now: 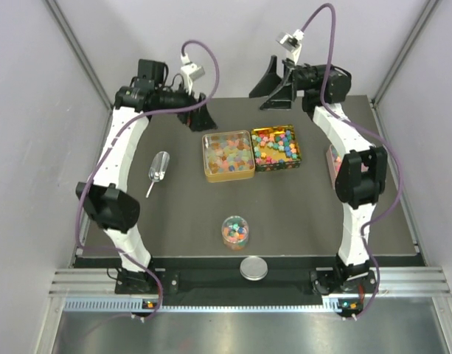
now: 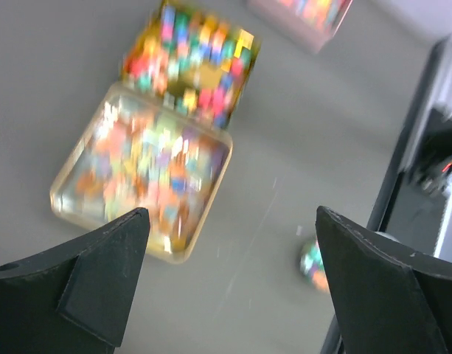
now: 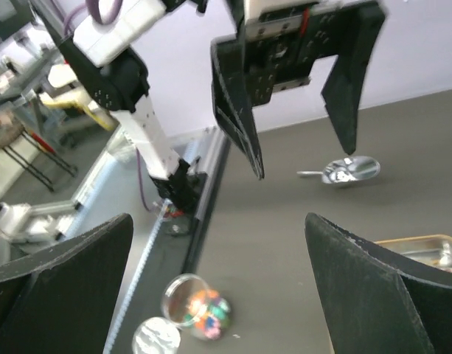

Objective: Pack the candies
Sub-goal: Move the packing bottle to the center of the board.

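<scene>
The candies fill two gold tins at mid-table: pale translucent ones under a clear lid in the left tin [image 1: 227, 155] [image 2: 141, 173], bright ones in the open right tin [image 1: 276, 147] [image 2: 192, 63]. More candies sit in a small clear jar [image 1: 235, 231] [image 3: 202, 307] [image 2: 314, 265] near the front edge. My left gripper [image 1: 200, 116] [image 2: 231, 221] [image 3: 305, 161] hangs open and empty above the table, back left of the tins. My right gripper [image 1: 273, 87] [image 3: 218, 221] is raised behind the bright tin, open and empty.
A round silver lid [image 1: 253, 268] [image 3: 155, 336] lies on the front rail below the jar. A metal scoop [image 1: 158, 168] [image 3: 347, 169] rests at the left. A pink box of candies [image 1: 332, 158] [image 2: 307, 11] sits behind the right arm.
</scene>
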Tool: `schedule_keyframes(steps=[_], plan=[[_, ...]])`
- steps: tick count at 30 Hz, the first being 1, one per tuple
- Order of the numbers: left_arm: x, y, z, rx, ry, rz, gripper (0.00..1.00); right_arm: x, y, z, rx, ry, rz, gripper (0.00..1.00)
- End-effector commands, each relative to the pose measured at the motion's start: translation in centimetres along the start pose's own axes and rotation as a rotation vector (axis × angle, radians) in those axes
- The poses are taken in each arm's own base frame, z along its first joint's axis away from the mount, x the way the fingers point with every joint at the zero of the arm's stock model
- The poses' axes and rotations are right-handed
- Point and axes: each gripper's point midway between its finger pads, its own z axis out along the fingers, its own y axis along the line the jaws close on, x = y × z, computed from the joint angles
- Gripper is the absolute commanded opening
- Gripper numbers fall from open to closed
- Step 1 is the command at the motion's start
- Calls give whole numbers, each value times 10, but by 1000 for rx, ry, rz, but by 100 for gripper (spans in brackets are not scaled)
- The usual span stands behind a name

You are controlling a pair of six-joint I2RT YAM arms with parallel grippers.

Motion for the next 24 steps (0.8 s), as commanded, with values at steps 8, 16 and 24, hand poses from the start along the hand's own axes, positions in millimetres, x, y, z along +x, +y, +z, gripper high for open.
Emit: schedule_keyframes(steps=[8,16,24], plan=[[-91,35,9,-233,-142,164,99,-13,-9,5,-27,111,-706,100],[-48,64,-7,-505,77,261,99,4,-71,-4,-34,110,-1035,100],[-10,68,-27,-631,146,196,99,25,-113,-10,-32,109,-1071,100]])
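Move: Both hands are empty and high over the board's far half. The packing bottle stands about 24 cm back from the right hand, 11 cm to its left and some 36 below; from the left hand it is about 27 back, 11 to the right and 26 below. The clear candy box lies about 8 cm ahead and 8 right of the left hand, some 29 below; the patterned candy box lies 14 ahead and 5 right of the right hand, 38 below. The right hand, fingers wide open and pointing left, first lifts about 3 cm, then goes some 10 cm forward and sinks to about 9 cm below its starting height, towards the patterned candy box, while rolling about 30 degrees around its fingers. The open left hand goes about 7 cm forward and 4 up, away from the packing bottle, then turns back down by about 7 cm and left by about 5, its fingers tipping farther down; neither hand touches anything. ##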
